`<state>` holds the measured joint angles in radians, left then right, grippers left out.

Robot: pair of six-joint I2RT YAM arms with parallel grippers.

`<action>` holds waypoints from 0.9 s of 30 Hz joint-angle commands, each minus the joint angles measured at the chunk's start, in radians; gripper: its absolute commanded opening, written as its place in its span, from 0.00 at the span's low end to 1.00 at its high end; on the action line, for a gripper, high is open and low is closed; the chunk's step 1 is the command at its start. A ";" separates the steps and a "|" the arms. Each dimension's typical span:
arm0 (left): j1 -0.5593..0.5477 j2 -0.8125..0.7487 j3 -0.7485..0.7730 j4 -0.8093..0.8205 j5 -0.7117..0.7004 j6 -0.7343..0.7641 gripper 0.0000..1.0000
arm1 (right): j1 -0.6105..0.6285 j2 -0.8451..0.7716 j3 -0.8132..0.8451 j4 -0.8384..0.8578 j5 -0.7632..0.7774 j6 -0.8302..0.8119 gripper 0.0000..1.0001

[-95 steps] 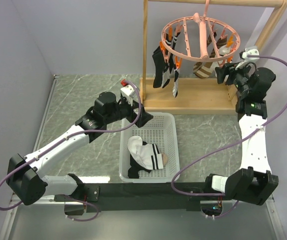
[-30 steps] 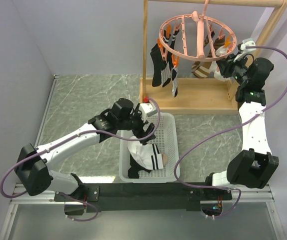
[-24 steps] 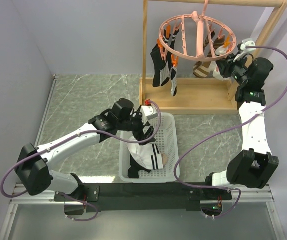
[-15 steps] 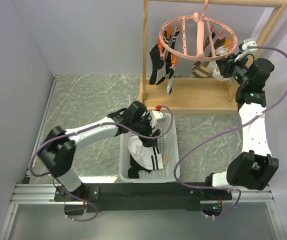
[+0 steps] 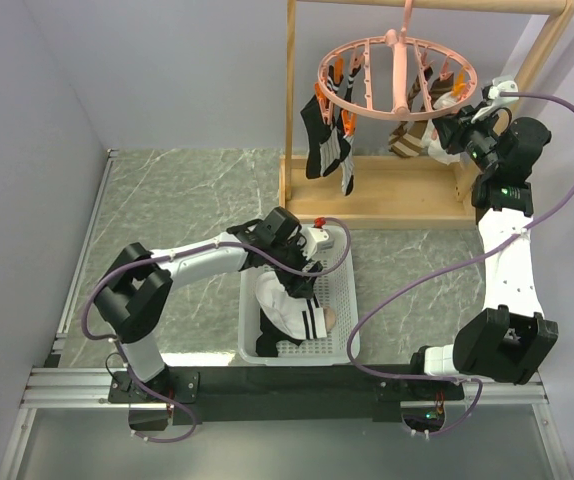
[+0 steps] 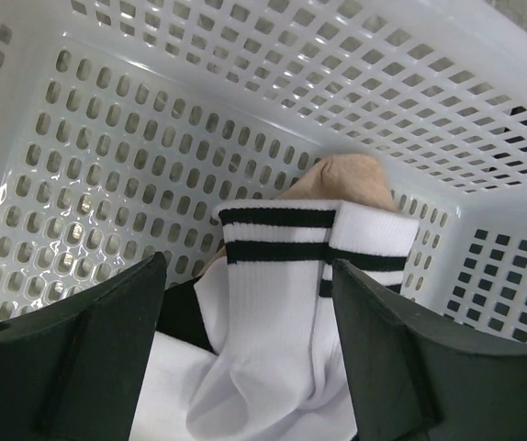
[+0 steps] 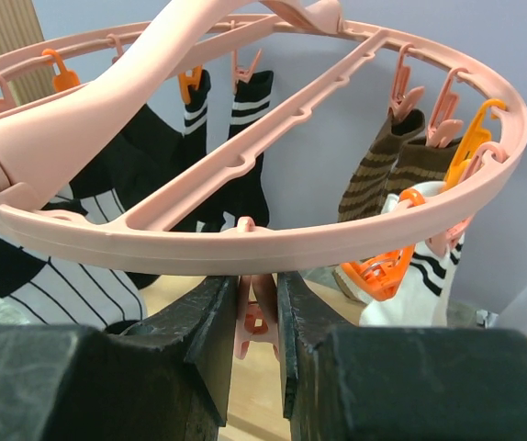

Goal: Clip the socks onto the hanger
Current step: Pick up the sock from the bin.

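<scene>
The pink ring hanger (image 5: 398, 70) hangs from the wooden rack. Black and striped socks (image 5: 327, 150) are clipped on its left, brown and white ones (image 5: 407, 140) on its right. My right gripper (image 5: 454, 128) is at the ring's right rim (image 7: 273, 241), shut on a small pink clip (image 7: 256, 317) under it. More socks (image 5: 292, 310) lie in the white basket (image 5: 335, 275). My left gripper (image 5: 302, 275) reaches down into it, open, its fingers on either side of a white sock with black cuff bands (image 6: 282, 303) without pinching it.
The wooden rack's base (image 5: 367, 200) stands just behind the basket, with an upright post (image 5: 290, 100) at the left. Perforated basket walls (image 6: 153, 138) close in around my left gripper. A black sock (image 6: 185, 317) lies under the white ones.
My left arm has swung right and lowered into the basket over the white sock, its jaws narrowing a little. The hanger ring has shifted slightly. My right gripper stays on the clip.
</scene>
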<state>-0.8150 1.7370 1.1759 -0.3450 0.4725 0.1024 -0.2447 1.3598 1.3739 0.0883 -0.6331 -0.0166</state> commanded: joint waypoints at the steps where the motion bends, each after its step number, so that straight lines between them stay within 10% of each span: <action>1: -0.001 0.016 0.016 0.037 -0.014 -0.024 0.77 | 0.008 -0.021 0.007 0.064 -0.008 0.009 0.06; 27: -0.003 0.072 -0.032 0.072 -0.015 -0.049 0.52 | 0.010 -0.013 0.002 0.051 0.009 -0.019 0.04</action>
<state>-0.8150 1.7981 1.1488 -0.2821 0.4397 0.0444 -0.2447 1.3602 1.3735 0.0883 -0.6350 -0.0235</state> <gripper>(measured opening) 0.525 0.268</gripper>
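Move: The white sock I want is under my left hand in the bin: its middle is some 4 cm back, 1 cm left and 4 cm below. The beige sock peeks out past its striped cuff, roughly 6 cm back and 6 cm right of my hand; the black sock shows about 10 cm back and 8 cm left. From my right hand, up at the hanger, the white sock is about 26 cm back, 30 cm left and 37 cm down. I sink my left hand nearly straight down into the bin, about 3 cm, fingers slanting down and to my right, so the tips straddle the forward edge of the white sock by its black stripes. As the descent eases off I draw the fingers together by about a third, one over the knit and the other over bare bin floor; they stay well short of shut. ##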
